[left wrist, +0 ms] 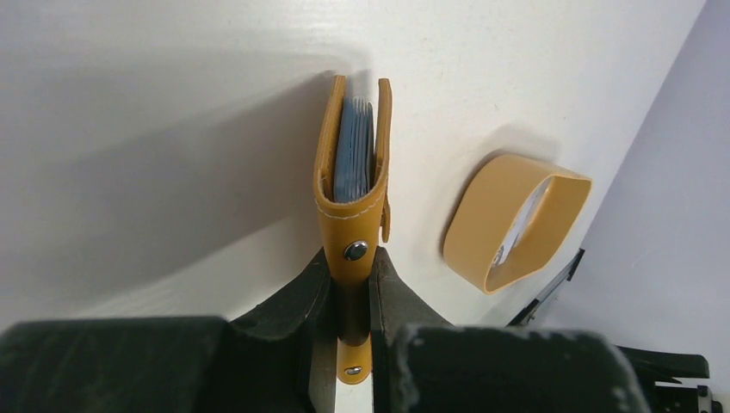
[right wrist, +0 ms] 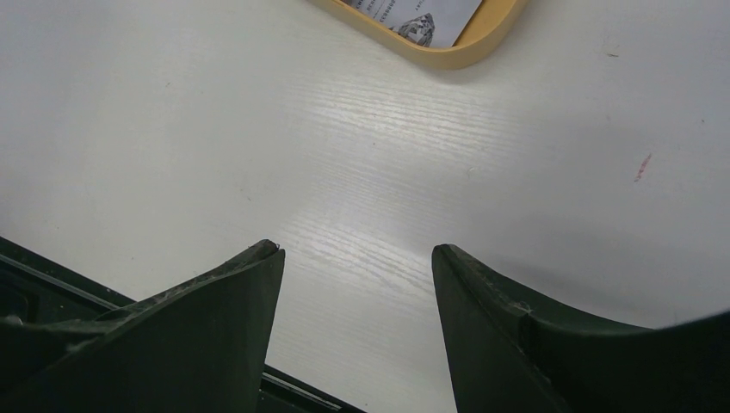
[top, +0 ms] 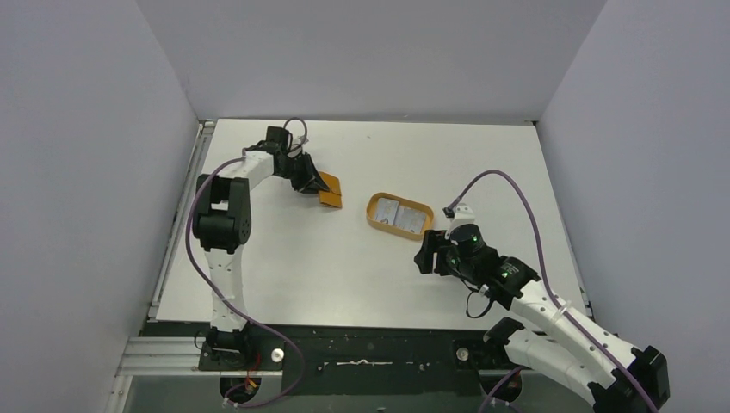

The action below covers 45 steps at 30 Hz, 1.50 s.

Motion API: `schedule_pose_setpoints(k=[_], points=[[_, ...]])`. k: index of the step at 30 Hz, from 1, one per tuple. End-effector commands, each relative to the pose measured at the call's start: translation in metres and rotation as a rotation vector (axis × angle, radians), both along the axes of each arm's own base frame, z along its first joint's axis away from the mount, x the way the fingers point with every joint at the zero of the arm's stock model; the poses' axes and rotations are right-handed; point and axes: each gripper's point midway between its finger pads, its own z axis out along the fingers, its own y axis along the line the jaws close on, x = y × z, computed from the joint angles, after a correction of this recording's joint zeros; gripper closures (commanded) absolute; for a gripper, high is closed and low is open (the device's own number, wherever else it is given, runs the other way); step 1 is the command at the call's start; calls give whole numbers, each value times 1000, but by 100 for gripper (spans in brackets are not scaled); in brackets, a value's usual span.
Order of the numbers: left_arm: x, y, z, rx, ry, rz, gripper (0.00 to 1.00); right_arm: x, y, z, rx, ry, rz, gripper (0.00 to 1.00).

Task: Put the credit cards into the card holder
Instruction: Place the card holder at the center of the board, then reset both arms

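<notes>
The tan-orange card holder (top: 330, 191) is held tilted, a broad face up, at the back left of the table, its covers slightly apart. My left gripper (left wrist: 351, 258) is shut on its snap tab end (left wrist: 354, 249). Blue-grey leaves (left wrist: 353, 155) show between the covers; I cannot tell whether they are cards or sleeves. A pale printed credit card (top: 394, 212) lies in the orange oval tray (top: 371, 211), and its corner shows in the right wrist view (right wrist: 413, 13). My right gripper (right wrist: 357, 249) hovers open over bare table just in front of the tray, holding nothing.
The tray (left wrist: 482, 215) sits a short way right of the card holder, with its rim (right wrist: 448, 58) at the top of the right wrist view. Grey walls close in the table on three sides. The black base rail (top: 361, 353) runs along the near edge.
</notes>
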Motion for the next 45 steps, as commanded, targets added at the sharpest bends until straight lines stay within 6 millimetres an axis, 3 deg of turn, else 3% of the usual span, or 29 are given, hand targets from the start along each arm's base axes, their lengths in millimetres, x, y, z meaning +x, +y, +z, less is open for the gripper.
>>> schedule_pose_setpoints(k=[1,3,6,10,17,18,19,22,24,28,30,35,38,41,45], points=[[4,16,-14,107,24,-35,97,10,1,13,33,-63,-33,36],[3,18,-20,121,36,-30,92,9,0,11,31,-58,-32,36],[1,22,-23,145,37,-24,73,8,-2,10,22,-56,-33,36],[1,32,-23,199,23,-6,57,7,-4,11,18,-69,-31,36],[0,56,-16,281,11,96,35,5,-7,12,6,-78,-21,35],[-2,61,-13,304,10,114,21,5,-8,13,6,-81,-24,35],[-5,67,-10,331,9,135,14,4,-9,13,4,-82,-27,35],[-15,87,2,411,-6,206,12,3,-15,15,-8,-92,-42,33],[-20,99,16,466,-32,252,3,3,-17,17,-17,-100,-47,33],[-38,123,43,579,-59,364,3,5,-22,18,-38,-107,-63,31],[-49,132,74,662,-160,434,3,6,-27,19,-55,-115,-78,31],[-87,114,141,815,-446,459,3,21,-54,40,-95,-197,-253,29],[-111,78,169,758,-571,366,3,32,-87,64,-85,-257,-521,24],[-132,50,173,582,-587,295,3,37,-105,91,-111,-321,-623,11],[-156,50,173,513,-605,259,3,38,-119,120,-152,-379,-652,3]])
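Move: The left fingers still pinch the card holder, tilted on its edge. The spot on the board where it is to lie is almost under that hand, about 1 cm to its right and 3 cm below. The card tray stands some 18 cm to the right and 7 cm back from the hand, 3 cm lower. From the empty right hand the spot is roughly 27 cm ahead, 24 cm left and 10 cm below. The left hand sinks about 2 cm and opens wide, letting go of the card holder, then slides left off it and lifts back clear to some 17 cm above its start and 14 cm nearer the base, fingers swinging from rightward-down to forward-down. Late on, the right hand draws right, up and slightly forward from the tray, turning clockwise and opening wider. ##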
